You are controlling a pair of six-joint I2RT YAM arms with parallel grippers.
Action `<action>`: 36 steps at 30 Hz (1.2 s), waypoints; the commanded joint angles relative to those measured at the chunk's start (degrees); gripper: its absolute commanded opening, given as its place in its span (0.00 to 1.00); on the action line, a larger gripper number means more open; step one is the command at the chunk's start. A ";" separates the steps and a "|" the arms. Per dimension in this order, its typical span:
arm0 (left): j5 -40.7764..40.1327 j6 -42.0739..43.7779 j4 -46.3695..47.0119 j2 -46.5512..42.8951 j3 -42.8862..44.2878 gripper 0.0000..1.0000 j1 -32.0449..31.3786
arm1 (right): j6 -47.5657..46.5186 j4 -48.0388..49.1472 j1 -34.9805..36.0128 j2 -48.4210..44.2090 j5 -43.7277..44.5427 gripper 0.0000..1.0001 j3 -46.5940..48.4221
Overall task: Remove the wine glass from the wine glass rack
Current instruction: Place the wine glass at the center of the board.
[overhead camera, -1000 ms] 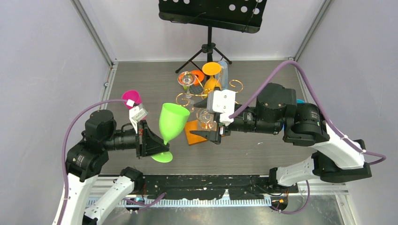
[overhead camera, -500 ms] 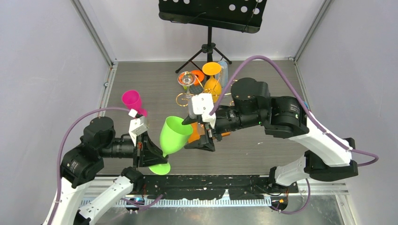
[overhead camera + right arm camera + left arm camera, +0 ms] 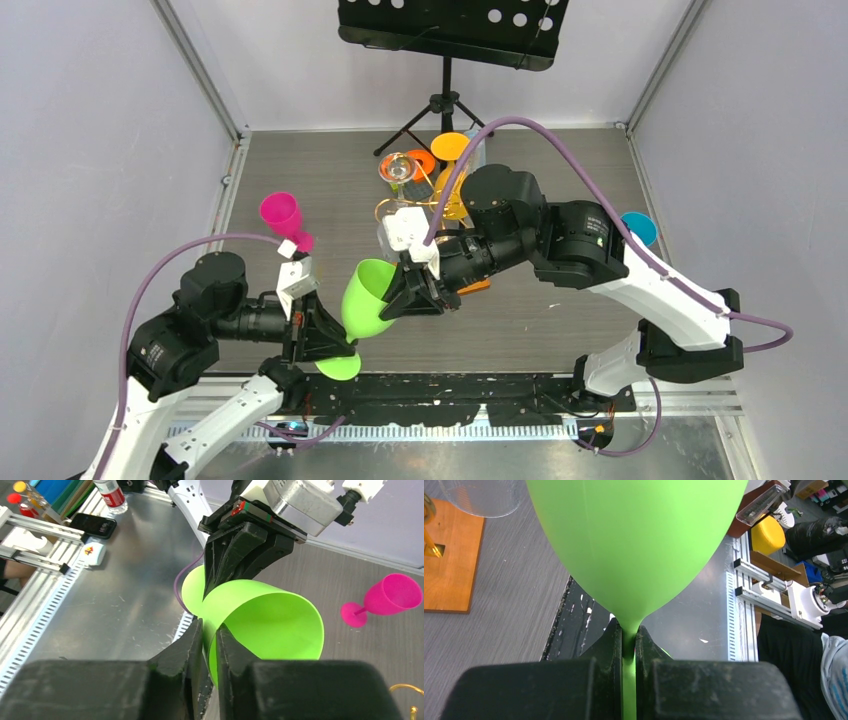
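A green wine glass [image 3: 368, 296] tilts in the air near the table's front edge, off the wine glass rack [image 3: 384, 208]. My left gripper [image 3: 345, 343] is shut on its thin stem [image 3: 629, 645], just below the bowl [image 3: 634, 540]. My right gripper [image 3: 397, 303] has reached in from the right. Its jaws have closed over the bowl's rim [image 3: 270, 620], one finger [image 3: 192, 640] outside and the other inside. Behind the right arm, the rack's gold wire arms carry a clear glass [image 3: 397, 168] and orange glasses [image 3: 450, 148]. The left wrist view shows its orange base [image 3: 446, 565].
A pink glass [image 3: 282, 213] lies on the table at the left, and a blue cup [image 3: 638, 228] shows behind the right arm. A black music stand [image 3: 447, 30] on a tripod stands at the back. The black arm-mount rail [image 3: 430, 385] runs along the near edge.
My right arm swung left from the rack to the green glass and closed its jaws on the rim. My left arm drew the glass slightly nearer the front edge.
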 commanded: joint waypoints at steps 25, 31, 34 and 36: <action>-9.20 1.61 -0.11 -3.08 4.15 1.00 -0.69 | 4.95 3.52 -0.70 -9.41 -0.99 0.05 -10.20; -11.11 1.52 -0.28 -2.89 4.40 1.00 -0.69 | 7.51 1.57 -0.68 -16.54 2.26 0.06 -17.64; -11.46 1.52 -0.31 -2.97 4.30 1.00 -0.62 | 9.92 -2.80 -0.68 -19.49 6.33 0.06 -19.17; -11.61 1.61 -0.26 -2.99 4.31 1.00 -0.63 | 11.53 -6.29 -0.67 -21.18 8.95 0.05 -20.40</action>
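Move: The left gripper already holds the green wine glass by its stem; the glass's middle is about 5 cm above that hand point, 2 cm to its right and 1 cm ahead. From the right gripper, whose fingers straddle the bowl's rim, the middle is some 6 cm below, 2 cm left and 1 cm back. From the right gripper, the rack's wooden base is about 22 cm ahead, 8 cm right and 44 cm down; the pink glass is roughly 31 cm ahead, 22 cm left and 36 cm down. Shut the right fingers the rest of the way on the bowl's rim and keep them pinched, easing back about 1 cm. Once they are shut, open the left fingers wide to free the stem and nudge the left hand slightly forward and left. Then carry the glass right about 7 cm and down some 4 cm with the right arm, clear of the open left gripper. ##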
